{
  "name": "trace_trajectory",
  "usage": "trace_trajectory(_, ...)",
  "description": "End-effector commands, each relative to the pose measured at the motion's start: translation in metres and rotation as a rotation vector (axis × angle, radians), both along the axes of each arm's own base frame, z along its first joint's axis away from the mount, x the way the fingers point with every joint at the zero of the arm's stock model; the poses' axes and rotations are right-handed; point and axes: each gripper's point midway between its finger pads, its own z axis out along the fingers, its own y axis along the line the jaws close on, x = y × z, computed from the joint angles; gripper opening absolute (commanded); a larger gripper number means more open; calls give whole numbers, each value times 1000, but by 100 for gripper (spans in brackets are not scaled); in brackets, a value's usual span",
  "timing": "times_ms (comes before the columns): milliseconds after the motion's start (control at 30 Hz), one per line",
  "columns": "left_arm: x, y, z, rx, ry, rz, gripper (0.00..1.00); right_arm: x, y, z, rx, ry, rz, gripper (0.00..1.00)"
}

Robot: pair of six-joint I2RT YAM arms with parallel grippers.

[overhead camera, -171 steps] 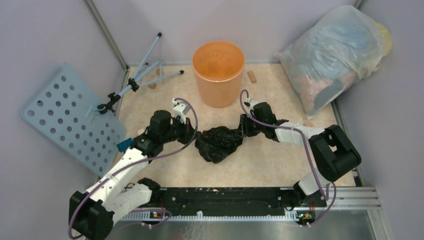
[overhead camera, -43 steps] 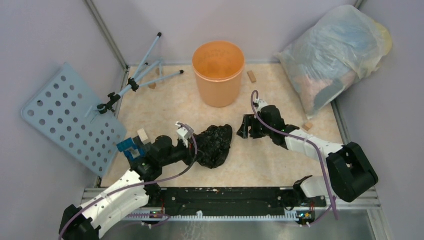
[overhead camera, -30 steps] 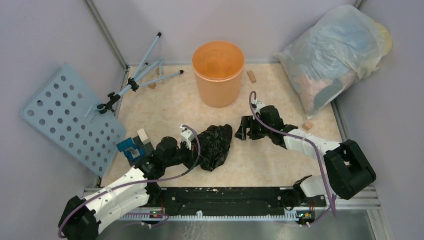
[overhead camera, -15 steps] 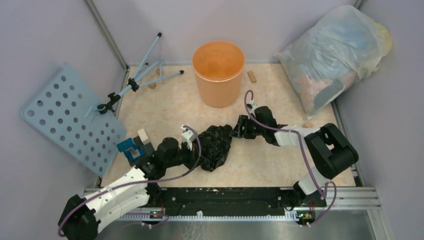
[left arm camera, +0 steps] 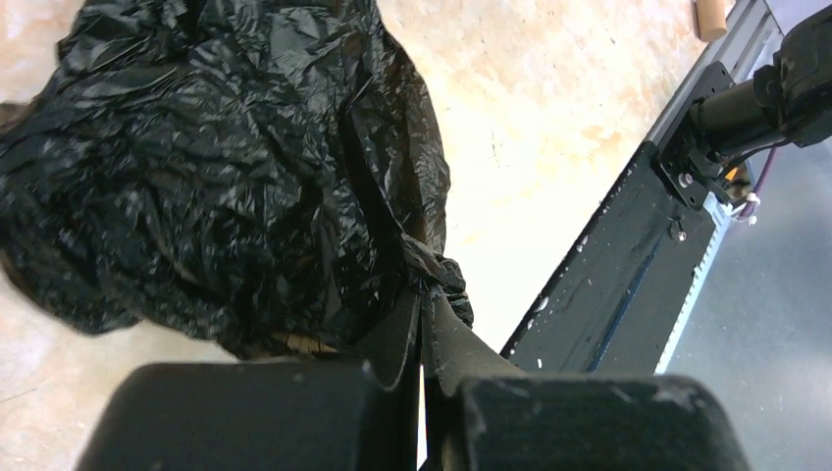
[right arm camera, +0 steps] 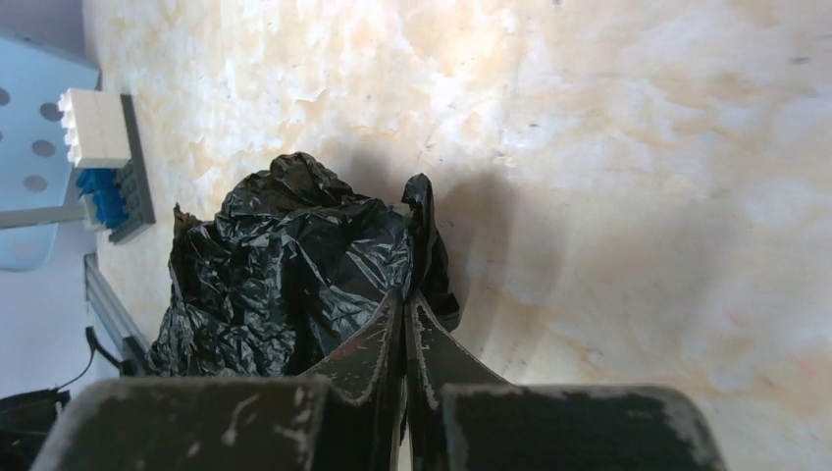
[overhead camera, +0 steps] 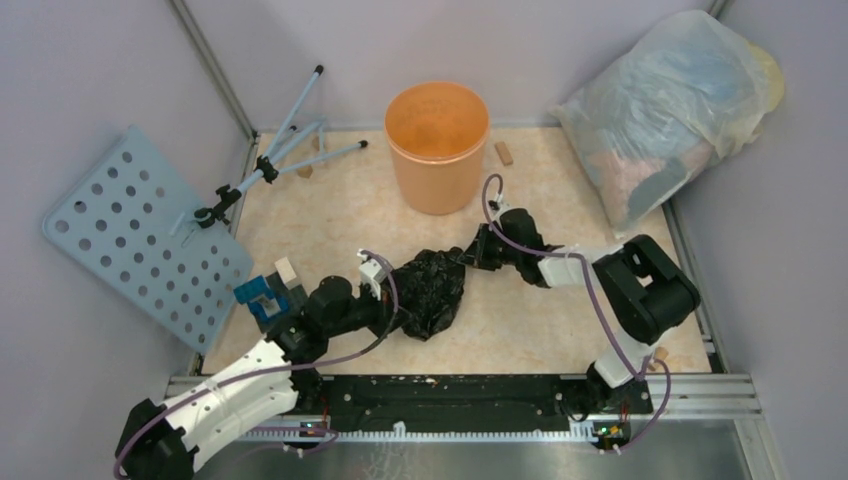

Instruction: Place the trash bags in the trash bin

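A crumpled glossy black trash bag point(overhead camera: 430, 290) lies on the beige table between my two arms. My left gripper point(overhead camera: 400, 312) is shut on the bag's near-left edge; in the left wrist view the bag point(left arm camera: 216, 167) bunches at the pinched fingertips of that gripper point(left arm camera: 424, 289). My right gripper point(overhead camera: 468, 255) is shut on the bag's upper right corner. In the right wrist view a fold of the bag point(right arm camera: 294, 275) sits between the tips of the right gripper point(right arm camera: 405, 294). The orange trash bin point(overhead camera: 437, 146) stands upright and open at the back centre, apart from the bag.
A big translucent stuffed bag point(overhead camera: 672, 105) fills the back right corner. A perforated blue-grey panel point(overhead camera: 140, 235) and a folded tripod point(overhead camera: 285, 150) lie at the left. Blue and white blocks point(overhead camera: 270, 290) sit by the left arm. Small wooden pieces point(overhead camera: 504, 152) lie near the bin.
My right gripper moved left to the bag's upper right corner and shut on it. The left gripper stayed shut on the bag, and moved lower.
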Motion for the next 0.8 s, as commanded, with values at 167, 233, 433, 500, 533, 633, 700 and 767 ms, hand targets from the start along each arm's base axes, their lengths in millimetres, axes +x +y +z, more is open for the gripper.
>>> trace_trajectory(167,36,34,63,6,-175,268,0,37,-94,64,-210,-224,-384,0)
trace_trajectory(233,36,42,72,-31,-212,307,0,36,-116,72,-266,-264,-455,0)
trace_trajectory(433,28,32,61,-139,-202,272,26,24,-126,94,-267,-379,-419,0)
trace_trajectory(500,32,36,56,-99,-171,308,57,21,-121,102,-253,-422,-368,0)
trace_trajectory(533,36,42,58,-83,-162,349,71,19,-118,107,-248,-449,-341,0)
trace_trajectory(633,51,63,65,-37,-162,503,91,13,-114,120,-233,-517,-279,0)
trace_trajectory(700,57,66,76,-47,-200,529,96,8,-109,125,-220,-545,-236,0)
trace_trajectory(767,62,60,92,-79,-244,512,98,2,-103,129,-205,-566,-184,0)
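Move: Both hands already pinch the black trash bag. For the right hand, the bag's middle lies about 7 cm left, 8 cm back and some 3 cm below; the orange bin is about 20 cm ahead and 6 cm left, its middle some 7 cm higher than the hand, and a small wood block on the table lies roughly 27 cm ahead and 9 cm right. For the left hand, the bag's middle is about 8 cm ahead, 8 cm right and 6 cm lower. Keeping its pinch on the bag's far right corner, the right hand swings some 11 cm right and 10 cm up, easing forward and then back again while its fingers tip upward and turn clockwise. The left hand draws the other way, up about 7 cm and a little left and forward, then opens wide and lets go of its end, sinking a few centimetres before drifting on left and forward, away from the bag, turned about 25 degrees counter-clockwise. ##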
